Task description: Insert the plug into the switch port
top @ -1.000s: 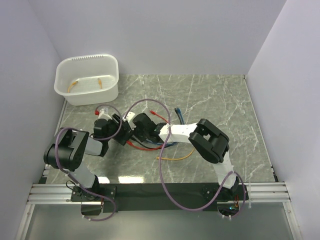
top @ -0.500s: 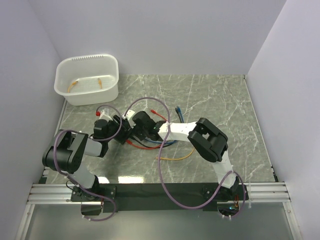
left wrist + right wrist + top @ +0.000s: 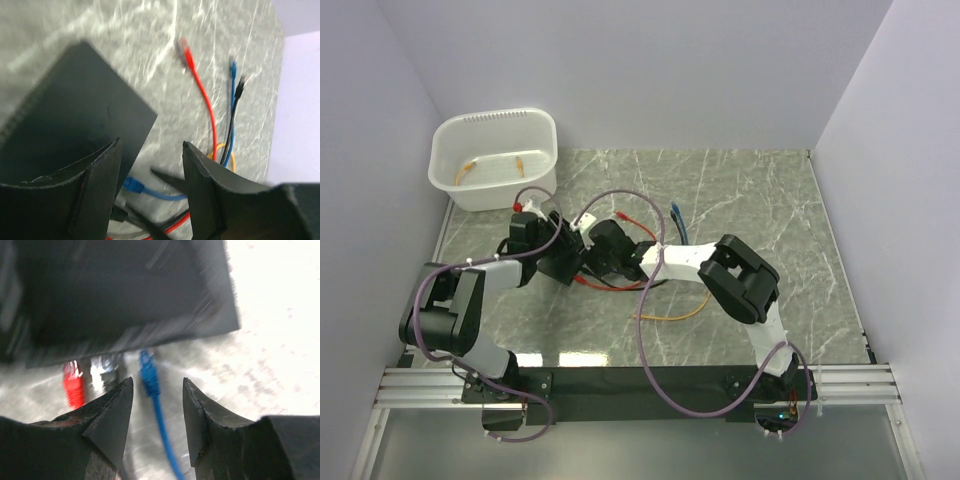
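Observation:
In the left wrist view the flat black switch (image 3: pixel 75 110) fills the upper left. A blue plug (image 3: pixel 132 184) lies at its near edge. My left gripper (image 3: pixel 151 145) is open, its left finger (image 3: pixel 95 185) over the switch's corner. The right wrist view shows the switch (image 3: pixel 125 290) across the top, with the blue plug (image 3: pixel 147 371) touching its edge; whether it sits in a port I cannot tell. My right gripper (image 3: pixel 157 382) is open around the blue cable without touching it. From above, both grippers (image 3: pixel 563 262) (image 3: pixel 592 255) meet and hide most of the switch.
A red plug (image 3: pixel 74 382) and a dark plug (image 3: pixel 105 367) sit at the switch's edge beside the blue one. Loose red (image 3: pixel 186 50), blue (image 3: pixel 232 65) and black (image 3: pixel 241 82) cable ends lie further off. A yellow cable (image 3: pixel 680 315) loops nearer, and a white tub (image 3: pixel 495 155) stands at the back left.
My right gripper has opened and let go of the blue plug. The left arm has reached a little further from its base, and its jaws have widened slightly.

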Motion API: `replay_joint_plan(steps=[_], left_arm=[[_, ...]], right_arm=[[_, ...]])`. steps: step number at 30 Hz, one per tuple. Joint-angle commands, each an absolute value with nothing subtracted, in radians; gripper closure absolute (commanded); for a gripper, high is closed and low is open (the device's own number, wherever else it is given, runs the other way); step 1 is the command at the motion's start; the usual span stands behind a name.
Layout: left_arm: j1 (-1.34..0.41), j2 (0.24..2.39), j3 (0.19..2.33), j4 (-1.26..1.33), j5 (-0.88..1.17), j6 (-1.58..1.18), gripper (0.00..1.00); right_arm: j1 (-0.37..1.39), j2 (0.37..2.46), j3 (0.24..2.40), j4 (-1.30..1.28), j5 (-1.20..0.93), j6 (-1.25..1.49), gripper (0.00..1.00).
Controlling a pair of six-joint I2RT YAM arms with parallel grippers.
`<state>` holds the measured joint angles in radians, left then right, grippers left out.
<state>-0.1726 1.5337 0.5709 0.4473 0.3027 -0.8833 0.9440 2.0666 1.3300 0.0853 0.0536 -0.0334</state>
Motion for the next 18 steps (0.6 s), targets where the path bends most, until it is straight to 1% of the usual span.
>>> replay_joint_plan(steps=[1, 5, 11, 18], left_arm=[[-0.129, 1.511, 0.646, 0.364, 0.321, -0.838, 0.42], [-0.058, 1.516, 0.663, 0.357, 0.319, -0.827, 0.42], [-0.023, 1.531, 0.672, 0.353, 0.276, -0.795, 0.42], [0.023, 1.601, 0.666, 0.379, 0.278, -0.776, 0.43]], right_arm=[[0.973, 1.994, 1.289, 0.117, 0.074, -0.032, 0.47], [0.98, 1.987, 1.278, 0.103, 0.054, -0.021, 0.46], [0.98, 1.994, 1.278, 0.066, 0.107, -0.02, 0.46], [0.982, 2.0, 1.272, 0.049, 0.1, -0.012, 0.47]])
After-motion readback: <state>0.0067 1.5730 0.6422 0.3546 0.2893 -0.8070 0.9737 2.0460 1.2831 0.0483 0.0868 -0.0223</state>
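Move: The switch's middle lies about 5 cm to the left hand's left, 2 cm back and 4 cm below; the blue plug is some 3 cm straight back, also 4 cm below. From the right hand the blue plug sits about 1 cm left and 1 cm below, level ahead, the black plug roughly 2 cm back and 3 cm left, and the switch's middle 2 cm ahead, 6 cm left. Left hand swings 7 cm left across the switch, slightly forward; right, open, backs 2 cm off the blue plug, sinking. ##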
